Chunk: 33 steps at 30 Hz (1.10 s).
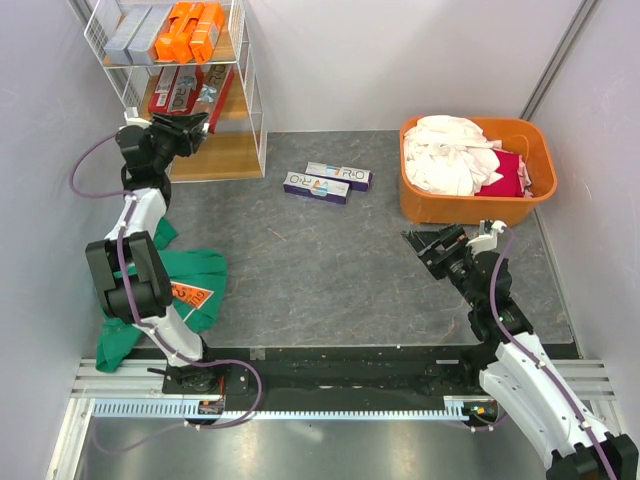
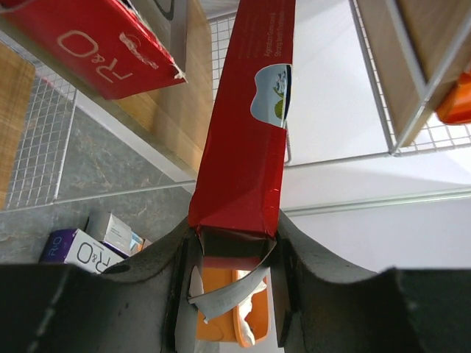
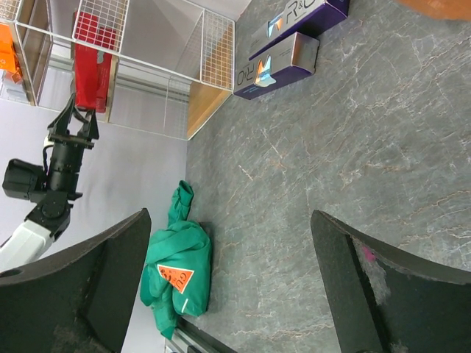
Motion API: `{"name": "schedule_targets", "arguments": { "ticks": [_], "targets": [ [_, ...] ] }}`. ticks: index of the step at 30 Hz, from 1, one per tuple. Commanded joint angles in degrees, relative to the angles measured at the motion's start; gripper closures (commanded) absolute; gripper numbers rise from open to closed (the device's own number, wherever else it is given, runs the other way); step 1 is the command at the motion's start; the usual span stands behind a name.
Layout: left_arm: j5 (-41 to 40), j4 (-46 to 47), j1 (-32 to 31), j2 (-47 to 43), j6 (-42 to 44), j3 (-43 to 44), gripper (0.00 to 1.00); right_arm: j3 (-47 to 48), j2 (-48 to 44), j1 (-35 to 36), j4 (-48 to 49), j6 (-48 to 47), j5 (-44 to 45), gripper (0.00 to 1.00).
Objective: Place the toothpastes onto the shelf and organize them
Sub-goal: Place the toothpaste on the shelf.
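My left gripper [image 1: 193, 126] is shut on the near end of a red toothpaste carton [image 2: 246, 132], which reaches into the middle tier of the white wire shelf [image 1: 250, 100]. More red cartons [image 1: 172, 90] lie on that tier, one of them close beside the held carton [image 2: 103, 44]. Silver-grey cartons [image 1: 135, 30] and orange cartons [image 1: 190, 28] fill the top tier. Two white and purple toothpastes [image 1: 328, 182] lie side by side on the grey floor right of the shelf. My right gripper [image 1: 432, 246] hangs open and empty over the floor, far from them [image 3: 283, 55].
An orange tub [image 1: 478, 205] of white and red laundry stands at the back right, just beyond my right gripper. A green cloth [image 1: 175, 290] lies bunched by the left arm's base. The shelf's bottom board [image 1: 215, 155] is bare wood.
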Motion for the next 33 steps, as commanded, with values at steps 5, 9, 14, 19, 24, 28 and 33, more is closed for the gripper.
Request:
{"name": "schedule_targets", "arguments": {
  "ticks": [5,9,14,19,24,28,33],
  "targets": [
    [-9.74,0.94,-2.24,0.97,-3.50,3.41,0.60,0.93,-1.94,-0.29,-1.16,-1.70,-0.11,0.02],
    [-11.69,0.06,-2.77,2.55,-4.29,5.51,0.59,1.11,-1.77,-0.21,-1.33,-2.05,-0.55,0.02],
    [-11.60,-1.17,-3.12,5.98,-6.57,9.38,0.56,1.11,-2.03,-0.38,-1.77,-2.40,-0.81,0.02],
    [-12.74,-2.75,-3.74,8.61,-7.10,12.02,0.52,1.11,-1.86,-0.38,-2.21,-2.84,-1.60,0.02],
    [-13.19,-3.02,-4.44,9.67,-5.79,13.43,0.40,1.28,-2.21,-0.38,-3.00,-3.45,-1.87,0.02],
    [-11.43,-2.76,-4.70,8.36,-2.98,12.12,0.00,1.11,-2.21,-0.38,-3.26,-3.54,-1.87,0.02],
    [-10.02,-2.76,-4.97,3.62,-0.16,7.29,0.00,1.02,-1.86,-0.47,-3.27,-3.63,-1.78,0.02]
  ]
}}
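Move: The held red toothpaste reaches ahead from the left fingers over the middle shelf. Its slot is centred about 13 cm ahead, 1 cm right and 3 cm below. The nearer red box already there lies 10 cm ahead, 6 cm left and 4 cm below, the outer one 10 cm ahead and 11 cm left; the mesh side wall is 10 cm ahead, 10 cm right. From the idle right hand the slot is some 40 cm ahead, 47 cm left, 8 cm higher. Push the left gripper about 5 cm forward into the middle shelf, dipping a couple of centimetres on the way and swinging some 8 degrees counter-clockwise to line the held red box up beside the nearer one. Then spread the fingers wide to let go of its near end, rising 2 to 3 cm as they open. ##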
